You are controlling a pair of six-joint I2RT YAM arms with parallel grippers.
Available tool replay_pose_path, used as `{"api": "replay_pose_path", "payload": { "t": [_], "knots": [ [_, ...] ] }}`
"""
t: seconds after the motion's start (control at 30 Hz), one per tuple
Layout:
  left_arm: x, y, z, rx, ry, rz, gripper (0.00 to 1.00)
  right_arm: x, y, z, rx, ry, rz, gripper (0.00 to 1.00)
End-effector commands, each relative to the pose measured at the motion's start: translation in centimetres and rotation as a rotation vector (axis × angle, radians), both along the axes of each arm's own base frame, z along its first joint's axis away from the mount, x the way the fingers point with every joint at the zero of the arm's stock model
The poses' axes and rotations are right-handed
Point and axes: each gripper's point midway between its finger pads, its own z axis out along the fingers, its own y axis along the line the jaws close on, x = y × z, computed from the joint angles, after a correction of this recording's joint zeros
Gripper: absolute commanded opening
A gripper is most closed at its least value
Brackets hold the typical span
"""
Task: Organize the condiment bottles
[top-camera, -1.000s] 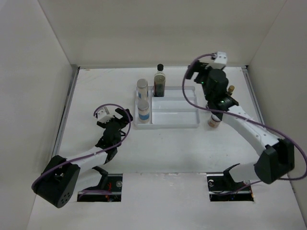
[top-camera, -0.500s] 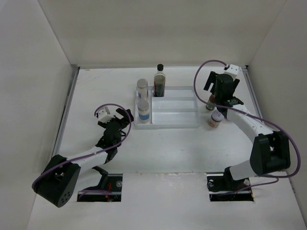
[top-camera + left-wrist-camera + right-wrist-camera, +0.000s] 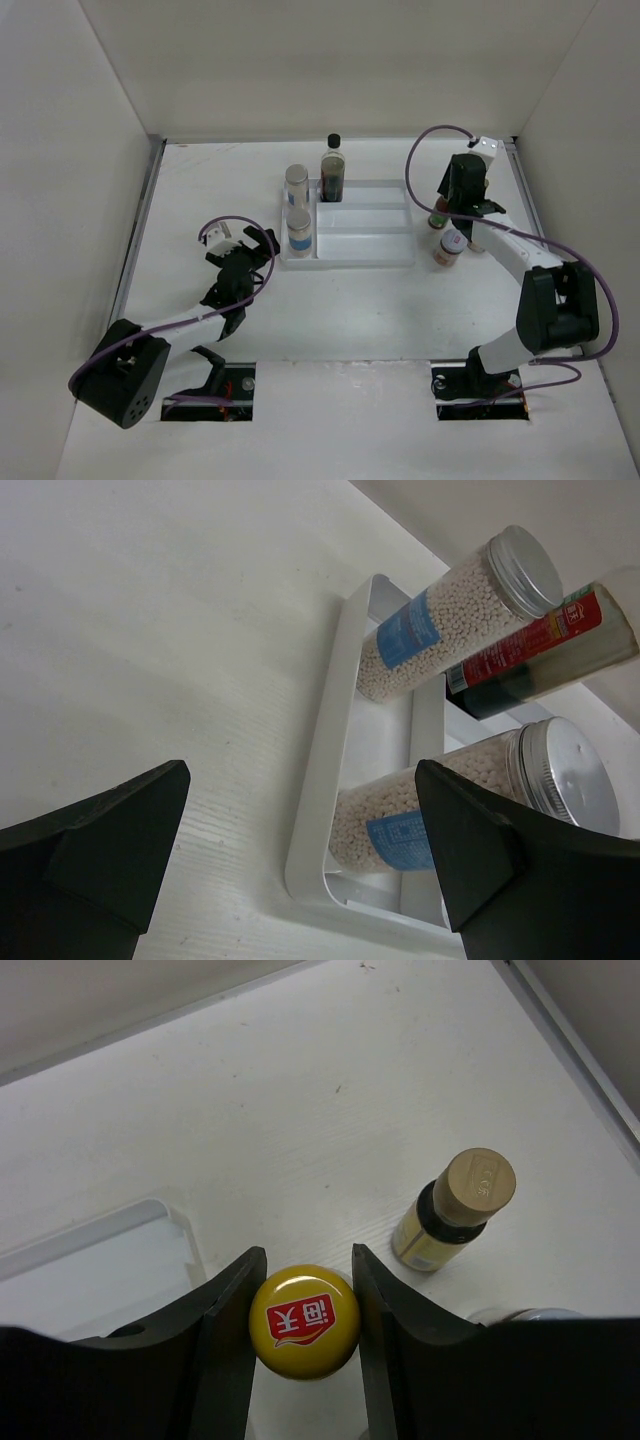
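My right gripper stands over the yellow-capped bottle, just right of the white divided tray, with a finger pressed against each side of the cap. The small yellow-labelled bottle stands beyond it. One pinkish spice jar is nearer me; the other is hidden. Two grey-lidded jars and the tall dark black-capped bottle stand in the tray. My left gripper is open and empty, left of the tray.
The tray's middle and right compartments hold nothing. The enclosure's right wall rail runs close to the right-hand bottles. In the left wrist view the tray's corner lies between the fingers, with the jars behind it.
My right gripper has moved from above the tray's right end to the right and down over the yellow-capped bottle. The left arm has barely shifted.
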Motion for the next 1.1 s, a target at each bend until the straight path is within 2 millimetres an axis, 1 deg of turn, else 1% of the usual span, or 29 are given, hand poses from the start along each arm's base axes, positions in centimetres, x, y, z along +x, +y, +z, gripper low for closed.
{"api": "replay_pose_path", "payload": {
  "t": [0.0,0.07,0.13,0.2,0.3,0.4,0.43,0.53,0.6,0.67,0.73,0.83,0.97,1.07],
  "knots": [
    [1.0,-0.8,2.0,-0.043,-0.052,-0.016,1.00,0.6,-0.3,6.8,0.003,-0.198,-0.035,0.28],
    [1.0,-1.0,2.2,-0.048,-0.056,-0.028,1.00,0.5,0.9,9.2,0.002,-0.269,-0.004,0.28],
    [0.9,-0.7,2.3,-0.049,-0.062,-0.016,1.00,0.4,3.0,11.3,-0.001,-0.313,0.047,0.28],
    [1.0,-0.7,2.0,-0.045,-0.050,-0.015,1.00,0.3,5.2,12.7,-0.003,-0.341,0.101,0.28],
    [0.8,-0.5,2.4,-0.052,-0.065,-0.011,1.00,1.0,9.2,13.7,0.025,-0.374,0.191,0.28],
    [0.8,-0.1,2.3,-0.048,-0.062,0.006,1.00,2.0,12.9,13.9,0.044,-0.386,0.265,0.29],
    [0.8,-0.2,2.2,-0.048,-0.061,0.000,1.00,2.5,13.9,14.1,0.049,-0.391,0.278,0.29],
    [0.6,0.0,2.5,-0.051,-0.070,0.006,1.00,3.9,16.1,14.9,0.047,-0.406,0.308,0.29],
    [0.6,0.0,2.4,-0.049,-0.068,0.009,1.00,4.3,17.1,16.0,0.037,-0.420,0.324,0.29],
    [0.8,-0.3,2.4,-0.049,-0.064,-0.002,1.00,4.9,17.8,16.6,0.040,-0.436,0.334,0.30],
    [0.7,-0.2,2.3,-0.049,-0.064,-0.002,1.00,5.7,18.6,16.5,0.043,-0.432,0.353,0.30],
    [0.8,-0.5,2.2,-0.048,-0.059,-0.008,1.00,6.7,19.7,15.6,0.038,-0.418,0.366,0.30],
    [0.7,-0.4,2.3,-0.050,-0.063,-0.008,1.00,7.9,20.5,13.5,0.052,-0.389,0.372,0.30],
    [0.8,-0.5,2.3,-0.050,-0.061,-0.009,1.00,8.3,21.0,12.1,0.065,-0.371,0.376,0.30]
  ]
}}
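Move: The right hand, already holding the yellow-capped bottle, is headed for the tray's empty rear slot, about 20 cm left, 7 cm ahead and some 11 cm below. The tall dark bottle stands roughly 11 cm left of that slot, level with it. The brown-capped bottle is about 8 cm right of the hand and 3 cm ahead. From the left hand, the slot lies some 38 cm right and 17 cm ahead. Right hand lifts and carries the pinched bottle about 20 cm left, slightly forward, turning counter-clockwise, finally lowering towards the slot. ##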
